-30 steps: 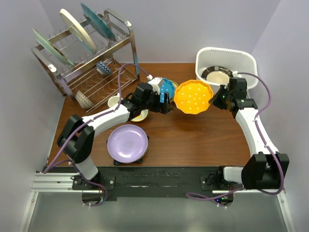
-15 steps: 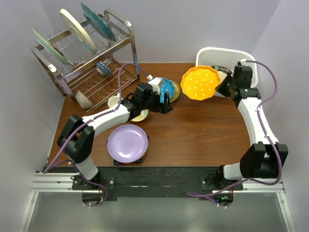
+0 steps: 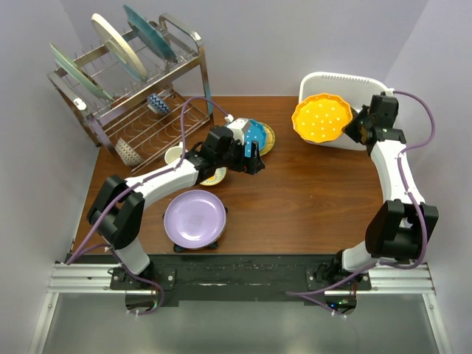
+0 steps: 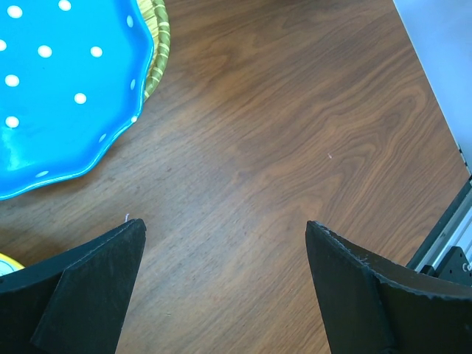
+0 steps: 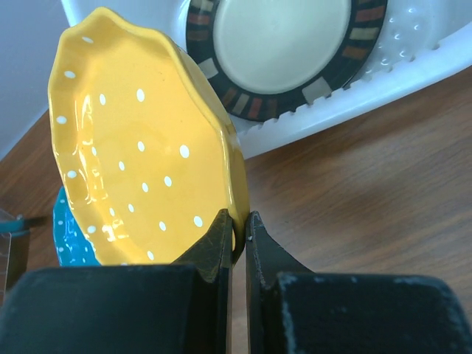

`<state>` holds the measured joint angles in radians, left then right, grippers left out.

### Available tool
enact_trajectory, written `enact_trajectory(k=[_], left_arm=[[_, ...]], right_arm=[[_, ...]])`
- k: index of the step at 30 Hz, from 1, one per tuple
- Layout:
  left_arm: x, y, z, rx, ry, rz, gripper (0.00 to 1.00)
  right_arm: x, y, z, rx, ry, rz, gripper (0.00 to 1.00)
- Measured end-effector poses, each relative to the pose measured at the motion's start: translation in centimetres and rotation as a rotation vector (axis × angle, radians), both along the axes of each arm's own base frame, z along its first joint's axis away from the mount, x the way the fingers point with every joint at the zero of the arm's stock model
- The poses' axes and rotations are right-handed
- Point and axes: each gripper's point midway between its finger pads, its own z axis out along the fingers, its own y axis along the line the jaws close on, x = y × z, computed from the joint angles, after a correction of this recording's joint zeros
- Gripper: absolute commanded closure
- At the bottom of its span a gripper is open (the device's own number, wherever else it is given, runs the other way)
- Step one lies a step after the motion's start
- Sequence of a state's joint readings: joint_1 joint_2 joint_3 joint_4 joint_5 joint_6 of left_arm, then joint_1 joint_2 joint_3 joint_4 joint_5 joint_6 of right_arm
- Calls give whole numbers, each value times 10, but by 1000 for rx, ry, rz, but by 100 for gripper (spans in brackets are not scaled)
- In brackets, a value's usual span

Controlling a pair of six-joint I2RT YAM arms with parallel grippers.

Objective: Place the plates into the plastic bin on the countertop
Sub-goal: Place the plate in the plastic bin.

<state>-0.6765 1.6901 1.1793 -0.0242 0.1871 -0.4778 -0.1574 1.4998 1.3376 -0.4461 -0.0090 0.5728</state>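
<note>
My right gripper (image 3: 353, 126) (image 5: 240, 224) is shut on the rim of the orange dotted scalloped plate (image 3: 321, 118) (image 5: 140, 147), which hangs tilted over the near-left edge of the white plastic bin (image 3: 346, 78) (image 5: 354, 96). A brown-rimmed beige plate (image 5: 284, 37) lies inside the bin. My left gripper (image 3: 254, 159) (image 4: 225, 228) stands open over bare countertop (image 4: 295, 147), just beside the blue dotted plate (image 3: 255, 135) (image 4: 59, 88). That plate rests on a yellow-brown patterned plate (image 3: 268, 137) (image 4: 156, 44). A lavender plate (image 3: 195, 217) sits near the front.
A metal wire dish rack (image 3: 140, 110) at the back left holds three upright plates (image 3: 118, 44). A small white cup (image 3: 175, 155) and a bowl with a yellow centre (image 3: 215, 177) lie beside my left arm. A black stand shows under the lavender plate.
My right arm has carried the orange plate up and to the right, from mid-table to the bin's near-left edge. The left arm has not moved.
</note>
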Motion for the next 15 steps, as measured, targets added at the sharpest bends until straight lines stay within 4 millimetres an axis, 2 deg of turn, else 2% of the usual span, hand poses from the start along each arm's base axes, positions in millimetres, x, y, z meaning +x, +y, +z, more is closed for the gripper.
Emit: enact_trajectory(k=[8,15], left_arm=[[-2,0,-4,5,15,-9,5],[-5,-2,-21,24,52,-22,5]], right_arm=[[11,-27,-1,36,-25,-84,100],[25,-44,5,55,-66,-134,100]])
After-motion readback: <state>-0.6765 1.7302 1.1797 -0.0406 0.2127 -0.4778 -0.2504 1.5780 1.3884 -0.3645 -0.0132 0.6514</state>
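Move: The right hand's shut fingers still pinch the scalloped yellow plate by its right edge, the plate's middle about 8 cm left and 4 cm ahead. The plastic bin it goes to has its middle some 7 cm ahead, 2 cm right and 14 cm below; the dark-rimmed plate lies inside, roughly 8 cm straight ahead and 19 cm down. From the left hand the bin is about 30 cm right, 16 cm ahead and 8 cm lower. Keeping its pinch on the yellow plate's right edge, the right hand glides about 4.5 cm to the right and 2.5 cm forward at nearly the same height, bringing the plate from over the bin's left front rim towards a spot above its middle, while the wrist turns some 10 degrees clockwise and tips up slightly. The left hand, empty and wide open, meanwhile sinks about 2 cm beside the blue plate. ##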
